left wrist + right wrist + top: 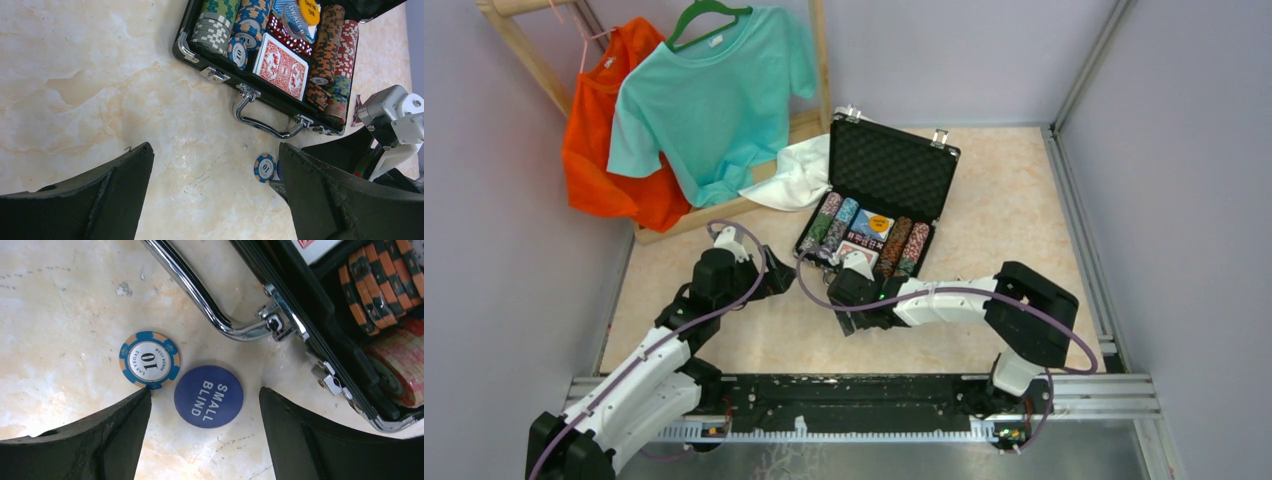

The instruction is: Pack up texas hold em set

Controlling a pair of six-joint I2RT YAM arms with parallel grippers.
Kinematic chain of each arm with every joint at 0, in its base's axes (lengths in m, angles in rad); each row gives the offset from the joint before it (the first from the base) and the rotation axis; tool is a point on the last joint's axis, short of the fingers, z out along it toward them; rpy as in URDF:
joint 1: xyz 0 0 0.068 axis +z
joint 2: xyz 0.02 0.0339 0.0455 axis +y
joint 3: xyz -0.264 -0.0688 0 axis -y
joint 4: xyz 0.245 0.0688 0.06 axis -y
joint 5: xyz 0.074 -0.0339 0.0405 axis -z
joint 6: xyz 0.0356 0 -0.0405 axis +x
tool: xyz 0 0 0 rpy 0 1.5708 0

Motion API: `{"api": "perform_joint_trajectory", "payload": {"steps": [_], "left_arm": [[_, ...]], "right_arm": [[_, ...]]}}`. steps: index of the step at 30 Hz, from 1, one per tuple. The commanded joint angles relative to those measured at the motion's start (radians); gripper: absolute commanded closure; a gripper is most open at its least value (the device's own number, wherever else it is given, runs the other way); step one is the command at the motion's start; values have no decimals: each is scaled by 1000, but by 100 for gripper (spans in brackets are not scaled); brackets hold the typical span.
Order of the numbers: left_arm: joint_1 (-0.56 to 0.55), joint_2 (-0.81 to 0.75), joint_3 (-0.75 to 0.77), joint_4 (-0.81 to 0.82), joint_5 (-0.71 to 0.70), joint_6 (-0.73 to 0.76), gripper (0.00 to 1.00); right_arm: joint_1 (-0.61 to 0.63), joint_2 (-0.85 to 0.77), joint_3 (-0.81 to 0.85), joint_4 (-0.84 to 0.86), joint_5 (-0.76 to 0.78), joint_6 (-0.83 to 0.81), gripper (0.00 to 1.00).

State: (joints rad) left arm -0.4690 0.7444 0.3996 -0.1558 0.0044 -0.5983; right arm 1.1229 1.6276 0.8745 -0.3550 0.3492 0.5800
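The black case (944,158) of the texas hold em set lies open, lid up, with rows of chips (834,222) inside. In the left wrist view its rim (182,47) holds chip rows (215,27), a red card deck (281,67), red dice (280,32) and round buttons (309,11). In front of the chrome handle (200,295), a blue "10" chip (149,360) and a blue "SMALL BLIND" button (208,396) lie flat on the table. My right gripper (205,391) is open, its fingers either side of the button. My left gripper (215,146) is open over bare table, left of the chip (264,167).
A white cloth (799,175) lies against the case's left side. Behind it a wooden rack holds a teal shirt (709,100) and an orange shirt (609,140). Grey walls close the table on three sides. The arms' black rail (864,400) runs along the near edge.
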Motion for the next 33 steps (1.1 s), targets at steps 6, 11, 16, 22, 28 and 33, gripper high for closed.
{"api": "perform_joint_trajectory", "payload": {"steps": [6,11,16,22,28,33], "left_arm": [[2,-3,-9,35,9,1,0],[3,3,-4,35,15,3,0],[2,-5,-6,36,15,2,0],[3,-7,-5,34,17,2,0],[2,-12,-9,33,16,2,0],[3,-11,-9,32,15,2,0]], "right_arm": [[-8,44,-1,-1,7,-7,38],[-5,9,-5,-20,0,1,38],[-5,-23,-21,-30,3,8,28],[-2,-29,-37,-28,-4,19,34],[0,-24,-53,-4,-13,22,41],[0,-25,-57,13,-27,19,51]]}}
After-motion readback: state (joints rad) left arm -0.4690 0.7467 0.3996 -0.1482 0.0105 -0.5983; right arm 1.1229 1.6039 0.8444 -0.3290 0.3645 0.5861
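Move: The blue small blind button lies almost under the right hand, about 1 cm ahead, level sideways and 1 cm below, between the open fingertips. Level with the button, some 5 cm to its left, is the blue-and-orange 10 chip. The case handle is roughly 8 cm ahead and 5 cm left of the right hand. From the idle left hand the button lies about 7 cm back, 15 cm right and 10 cm down. The right hand stays low over the small blind button, easing about 1 cm forward and left with the fingers narrowing, then going back and right by about as much while they open partway again. From there it holds nearly still without lowering and closes the fingers to about half open, bringing a tip to each side of the button's rim for a pinch. ##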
